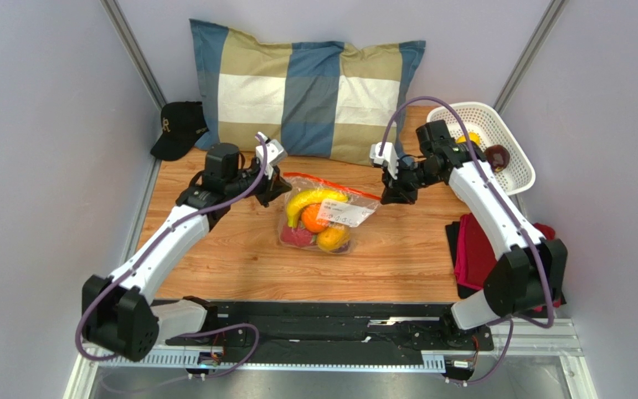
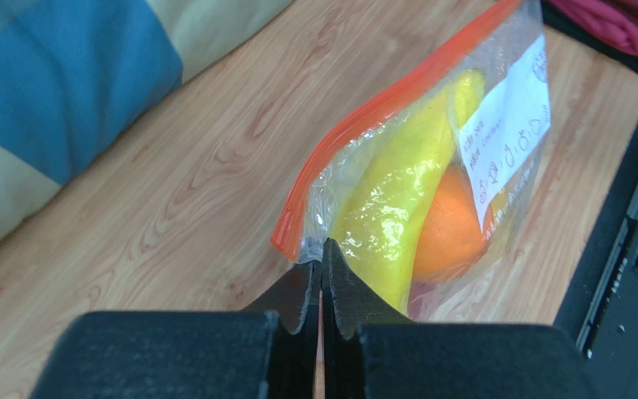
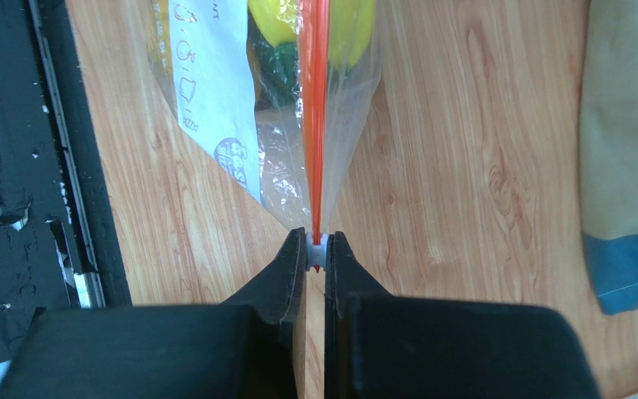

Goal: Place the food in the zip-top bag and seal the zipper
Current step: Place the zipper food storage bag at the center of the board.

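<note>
The zip-top bag [image 1: 326, 218] lies mid-table with food inside: a yellow banana [image 1: 310, 199], an orange [image 1: 314, 219], a magenta piece [image 1: 296, 237] and a yellow-orange piece [image 1: 332, 239]. My left gripper [image 1: 279, 184] is shut on the bag's left corner [image 2: 318, 241], just under the end of the zipper [image 2: 380, 104]. The banana [image 2: 397, 199] and orange [image 2: 451, 233] press against the plastic there. My right gripper [image 3: 316, 247] is shut on a small white slider at the other end of the zipper [image 3: 314, 125]. The strip runs taut between both grippers.
A checked pillow [image 1: 306, 96] lies along the back, with a black cap [image 1: 179, 126] at its left. The white lattice basket [image 1: 509, 158] at back right holds a few fruit pieces. A red folded cloth [image 1: 476, 249] sits on a dark mat at the right edge.
</note>
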Controlling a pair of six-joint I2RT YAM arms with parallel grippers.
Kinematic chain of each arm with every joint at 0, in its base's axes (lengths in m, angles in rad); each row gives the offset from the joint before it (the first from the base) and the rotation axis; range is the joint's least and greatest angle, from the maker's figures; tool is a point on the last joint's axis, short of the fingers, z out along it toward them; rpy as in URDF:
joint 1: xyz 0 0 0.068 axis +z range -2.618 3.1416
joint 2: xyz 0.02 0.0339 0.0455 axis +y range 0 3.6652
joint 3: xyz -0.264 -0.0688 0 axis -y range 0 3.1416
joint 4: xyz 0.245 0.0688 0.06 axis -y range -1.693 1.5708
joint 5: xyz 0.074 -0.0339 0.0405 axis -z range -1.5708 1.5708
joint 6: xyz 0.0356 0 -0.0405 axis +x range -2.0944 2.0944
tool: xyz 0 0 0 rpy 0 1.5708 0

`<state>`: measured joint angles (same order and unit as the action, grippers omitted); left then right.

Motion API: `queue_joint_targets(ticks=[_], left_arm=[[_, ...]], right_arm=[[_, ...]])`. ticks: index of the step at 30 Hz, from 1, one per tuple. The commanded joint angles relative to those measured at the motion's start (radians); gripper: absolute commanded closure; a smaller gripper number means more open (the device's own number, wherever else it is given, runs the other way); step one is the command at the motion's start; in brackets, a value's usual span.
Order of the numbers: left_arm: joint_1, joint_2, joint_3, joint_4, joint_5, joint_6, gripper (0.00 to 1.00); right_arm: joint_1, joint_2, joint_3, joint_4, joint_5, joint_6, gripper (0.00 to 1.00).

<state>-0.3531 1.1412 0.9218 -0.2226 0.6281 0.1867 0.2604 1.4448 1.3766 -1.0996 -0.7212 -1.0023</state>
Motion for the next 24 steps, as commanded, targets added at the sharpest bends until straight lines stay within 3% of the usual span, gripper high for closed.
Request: queue_joint_targets(ticks=[1, 4, 5, 6, 7, 9, 10, 11, 13, 19, 24], left_arm=[[0.012, 0.118, 0.08, 0.026, -0.085, -0.094, 0.98], [0.016, 0.123, 0.075, 0.064, -0.068, -0.136, 0.76], [0.017, 0.118, 0.078, 0.063, -0.058, -0.145, 0.59], [0.019, 0.111, 0.084, 0.054, -0.053, -0.15, 0.51], [0.022, 0.108, 0.101, 0.023, -0.05, -0.167, 0.43], [0.048, 0.1, 0.121, -0.012, -0.045, -0.181, 0.19], [0.064, 0.097, 0.139, -0.044, -0.033, -0.238, 0.11], [0.101, 0.095, 0.147, -0.06, -0.009, -0.257, 0.05], [0.134, 0.091, 0.178, -0.116, 0.011, -0.298, 0.01], [0.242, 0.109, 0.325, -0.326, 0.004, -0.274, 0.01], [0.325, 0.181, 0.482, -0.512, -0.074, -0.192, 0.01]], right_arm=[[-0.003, 0.112, 0.058, 0.115, 0.101, 0.157, 0.98], [-0.004, 0.146, 0.084, 0.168, 0.132, 0.241, 0.88], [-0.006, 0.146, 0.088, 0.179, 0.134, 0.258, 0.83], [-0.009, 0.143, 0.093, 0.204, 0.132, 0.28, 0.75], [-0.013, 0.129, 0.095, 0.214, 0.122, 0.324, 0.55], [-0.016, 0.108, 0.091, 0.259, 0.117, 0.367, 0.42], [-0.019, 0.089, 0.087, 0.277, 0.123, 0.416, 0.25], [-0.023, 0.08, 0.088, 0.294, 0.121, 0.448, 0.19], [-0.036, 0.068, 0.102, 0.332, 0.115, 0.529, 0.09], [-0.107, 0.006, 0.11, 0.406, 0.092, 0.729, 0.07], [-0.19, -0.079, -0.006, 0.484, 0.106, 0.895, 0.05]])
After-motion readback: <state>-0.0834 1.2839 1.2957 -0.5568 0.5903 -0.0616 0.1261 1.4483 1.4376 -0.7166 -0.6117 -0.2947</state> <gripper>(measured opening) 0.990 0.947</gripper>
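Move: Both hands still hold the bag by its two zipper corners. The middle of the board, where it is to go, is about 14 cm ahead of the left hand, 9 cm to its right and 18 cm below; from the right hand it is some 15 cm ahead, 15 cm left and 16 cm below. The pillow's near edge is roughly 24 cm ahead of the left hand, 6 cm right; the basket is about 25 cm ahead of the right hand, 30 cm right. Forward and down together, about 3 cm down on the left and 4 cm on the right, both hands swing the bag towards the pillow while their fingers spring wide open and let go of the zipper corners. Both then rise some 9 cm, the left drawing out to its left and turning counter-clockwise, the right carrying on forward and turning clockwise over 30 degrees, away from the bag. ##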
